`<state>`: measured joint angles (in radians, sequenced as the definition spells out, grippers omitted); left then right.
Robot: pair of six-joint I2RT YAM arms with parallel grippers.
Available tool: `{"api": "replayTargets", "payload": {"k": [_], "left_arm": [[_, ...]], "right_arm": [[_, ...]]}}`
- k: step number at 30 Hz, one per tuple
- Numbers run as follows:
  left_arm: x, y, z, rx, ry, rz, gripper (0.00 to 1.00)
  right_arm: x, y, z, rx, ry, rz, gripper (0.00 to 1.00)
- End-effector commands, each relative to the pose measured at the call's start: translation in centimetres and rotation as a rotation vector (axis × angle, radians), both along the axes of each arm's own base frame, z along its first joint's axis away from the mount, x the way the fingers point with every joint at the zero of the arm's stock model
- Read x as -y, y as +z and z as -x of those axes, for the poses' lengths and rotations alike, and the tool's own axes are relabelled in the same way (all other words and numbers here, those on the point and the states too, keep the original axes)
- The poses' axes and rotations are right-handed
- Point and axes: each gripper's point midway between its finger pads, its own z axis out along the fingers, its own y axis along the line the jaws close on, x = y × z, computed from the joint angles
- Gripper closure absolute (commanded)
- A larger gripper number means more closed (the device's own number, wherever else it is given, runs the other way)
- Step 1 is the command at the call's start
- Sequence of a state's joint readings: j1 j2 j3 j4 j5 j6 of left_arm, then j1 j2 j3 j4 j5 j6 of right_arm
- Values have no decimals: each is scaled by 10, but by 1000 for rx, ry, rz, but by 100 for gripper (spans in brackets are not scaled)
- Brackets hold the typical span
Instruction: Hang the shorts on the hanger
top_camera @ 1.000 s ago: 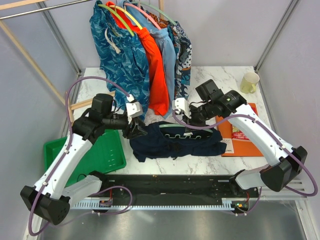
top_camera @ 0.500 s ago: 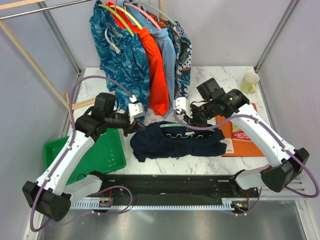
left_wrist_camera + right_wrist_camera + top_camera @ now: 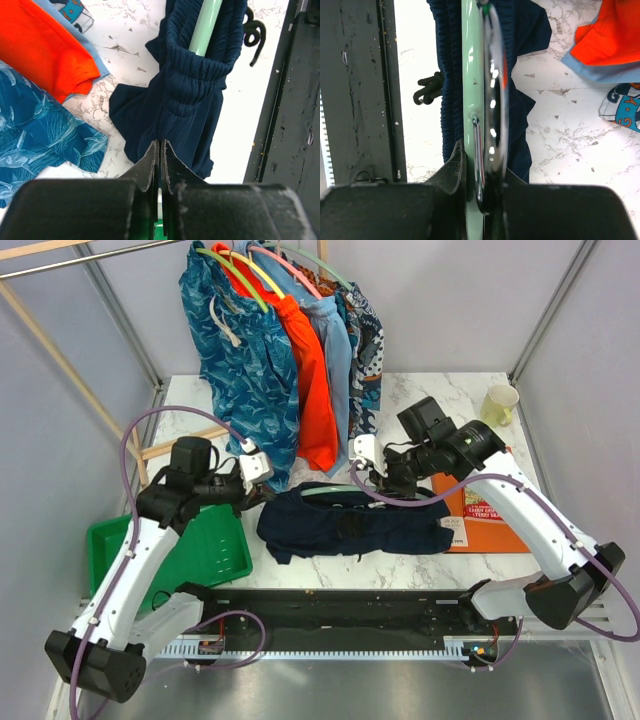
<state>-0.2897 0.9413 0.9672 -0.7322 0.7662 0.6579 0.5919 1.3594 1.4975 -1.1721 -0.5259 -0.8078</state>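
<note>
The navy shorts [image 3: 350,525] lie in a bunch on the marble table between my two arms. The mint-green hanger [image 3: 325,490] is threaded inside them, and only a pale strip shows at their top edge. My left gripper [image 3: 263,490] is at the shorts' left end, shut with the ribbed waistband [image 3: 195,90] well beyond its tips [image 3: 160,144]. In the left wrist view the hanger's green bar [image 3: 207,25] runs into the waist opening. My right gripper [image 3: 385,480] is shut on the hanger's neck [image 3: 469,75] and its metal hook [image 3: 495,100], with the shorts [image 3: 451,75] beyond.
Teal patterned shorts [image 3: 240,350], orange shorts [image 3: 315,390] and other garments hang from a rail at the back. A green tray [image 3: 110,540] sits front left, an orange book [image 3: 480,510] to the right, a pale mug [image 3: 499,405] back right. A black rail [image 3: 350,610] lines the near edge.
My left gripper has closed at the shorts' left end and drawn back to the left. The right gripper has held the hanger in place.
</note>
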Motion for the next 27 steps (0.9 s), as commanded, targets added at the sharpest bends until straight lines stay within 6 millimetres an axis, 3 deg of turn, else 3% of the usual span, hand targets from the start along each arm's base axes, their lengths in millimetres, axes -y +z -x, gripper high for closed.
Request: {"api": "replayTargets", "payload": {"k": [1,3,5,9,10,12,13,16,17,20,21,23,27], "left_arm": [[-6,15,-3,32,28,26,98],[-2,27,-5,7,47,69,81],[2,56,-15,15,106,135,66],[-1,128,-37,83,297,328,63],[-8,143,-42,105,377,380,61],[-5,163,-40,47,426,512,57],[-3,170,-36,32,417,547,56],[7,179,-26,-47,375,619,56],[10,180,-24,-82,374,641,56],[14,178,-23,-145,376,667,56],[17,173,-23,-168,370,668,56],[21,172,-20,-194,361,688,54],[30,152,-13,-300,341,691,53]], "right_arm": [[-8,37,6,51,22,-103,100],[-13,41,2,33,-1,-118,100],[-18,51,-7,43,-36,-144,100],[-32,71,-36,15,-206,-190,100],[-37,92,-40,-2,-263,-240,100],[-46,101,-49,-50,-319,-269,100],[-51,118,-52,-73,-367,-317,100],[-65,131,-65,-132,-457,-411,100],[-71,134,-64,-223,-539,-457,100],[-84,132,-81,-312,-712,-532,100],[-91,126,-85,-339,-732,-529,100],[-105,135,-89,-370,-767,-566,100],[-135,143,-102,-419,-811,-643,100]]}}
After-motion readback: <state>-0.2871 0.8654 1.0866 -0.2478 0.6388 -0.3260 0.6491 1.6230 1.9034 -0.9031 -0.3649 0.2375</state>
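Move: Some 25 cm to the left hand's right and roughly level with it is the hanger's middle, already gripped by the right hand; the navy shorts, waistband over the hanger, centre about 20 cm right of the left hand, 4 cm nearer and 8 cm lower. From the right hand, the orange garment's hem is about 14 cm left, 7 cm ahead and 8 cm down; the orange book is 24 cm right, 2 cm nearer and 14 cm below. Opening its shut fingers, the left hand lets go of the shorts' left side, rises about 15 cm with a slight reach forward, and tips its downward-pointing fingers up some 35 degrees. The right hand keeps its grip on the hanger and carries it left, up and forward, about 9 cm each, towards the left hand and the hanging clothes, swinging roughly 40 degrees clockwise. ##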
